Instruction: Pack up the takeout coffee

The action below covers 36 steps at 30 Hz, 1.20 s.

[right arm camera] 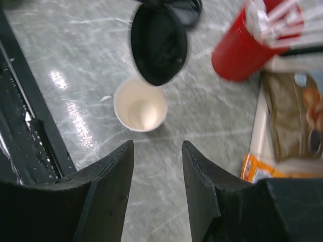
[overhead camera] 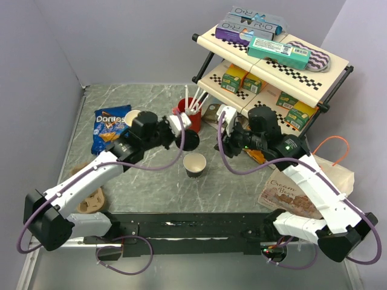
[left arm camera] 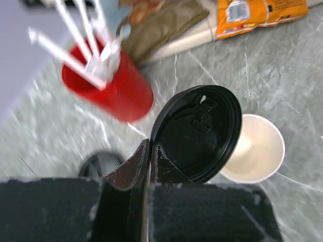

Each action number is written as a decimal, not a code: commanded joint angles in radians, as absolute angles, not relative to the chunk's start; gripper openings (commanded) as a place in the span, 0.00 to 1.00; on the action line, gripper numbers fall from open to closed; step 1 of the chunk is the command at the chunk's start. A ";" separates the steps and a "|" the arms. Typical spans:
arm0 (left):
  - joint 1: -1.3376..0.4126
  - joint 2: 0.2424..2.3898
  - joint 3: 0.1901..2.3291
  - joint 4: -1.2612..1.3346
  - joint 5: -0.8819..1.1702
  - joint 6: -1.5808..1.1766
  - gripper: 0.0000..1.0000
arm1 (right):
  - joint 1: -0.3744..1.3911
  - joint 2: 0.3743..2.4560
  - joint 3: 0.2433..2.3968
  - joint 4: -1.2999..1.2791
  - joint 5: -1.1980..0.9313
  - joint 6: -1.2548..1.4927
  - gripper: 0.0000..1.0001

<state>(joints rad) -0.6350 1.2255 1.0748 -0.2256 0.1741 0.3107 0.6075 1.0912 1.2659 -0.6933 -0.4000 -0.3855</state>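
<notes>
The takeout coffee cup [overhead camera: 195,163] stands upright and uncovered on the marble table, cream-white inside [left arm camera: 255,148] [right arm camera: 140,105]. My left gripper [overhead camera: 183,134] [left arm camera: 150,148] is shut on the rim of the round black lid [overhead camera: 191,140] [left arm camera: 199,133]. It holds the lid tilted in the air just behind and above the cup. The lid [right arm camera: 158,43] overlaps the cup's far rim in the right wrist view. My right gripper [overhead camera: 228,124] [right arm camera: 157,143] hangs open and empty to the right of the cup, its fingers apart over bare table.
A red cup with white straws [overhead camera: 188,115] [left arm camera: 108,85] [right arm camera: 239,48] stands right behind the lid. A Doritos bag [overhead camera: 110,127] lies at the left, a checkered snack shelf [overhead camera: 272,60] at the back right, and a paper bag [overhead camera: 302,187] at the right. A dark round object [left arm camera: 101,164] lies below the left gripper.
</notes>
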 commanded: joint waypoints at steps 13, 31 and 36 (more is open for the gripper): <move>-0.899 1.241 0.838 0.262 -0.070 0.779 0.01 | 0.417 1.054 1.161 -0.700 -0.520 -0.190 0.51; -0.960 1.241 0.707 0.376 -0.117 0.831 0.01 | 0.417 1.161 1.094 -0.525 -0.508 -0.201 0.51; -0.962 1.224 0.670 0.388 -0.115 0.828 0.01 | 0.416 1.216 1.097 -0.482 -0.500 -0.176 0.51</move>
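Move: Below the left hand, which still pinches the black lid by its edge, the open coffee cup stands about 7 cm to the right, 3 cm back and 15 cm down. From that hand the red straw holder is some 14 cm ahead and 5 cm right; the spare black lid lies roughly 12 cm ahead and 8 cm left, on the table. From the empty right hand the cup is about 9 cm left, level fore and aft, 18 cm lower. Bringing the pinched lid in over the cup, the left hand swings about 6 cm right and 3 cm back, then sinks some 5 cm, rolling about 35 degrees clockwise as seen along its fingers from the wrist; its grip stays shut. The right hand, half open and empty, shifts 4 cm right, sinks about 7 cm and then goes forward 4 cm beside the cup. ##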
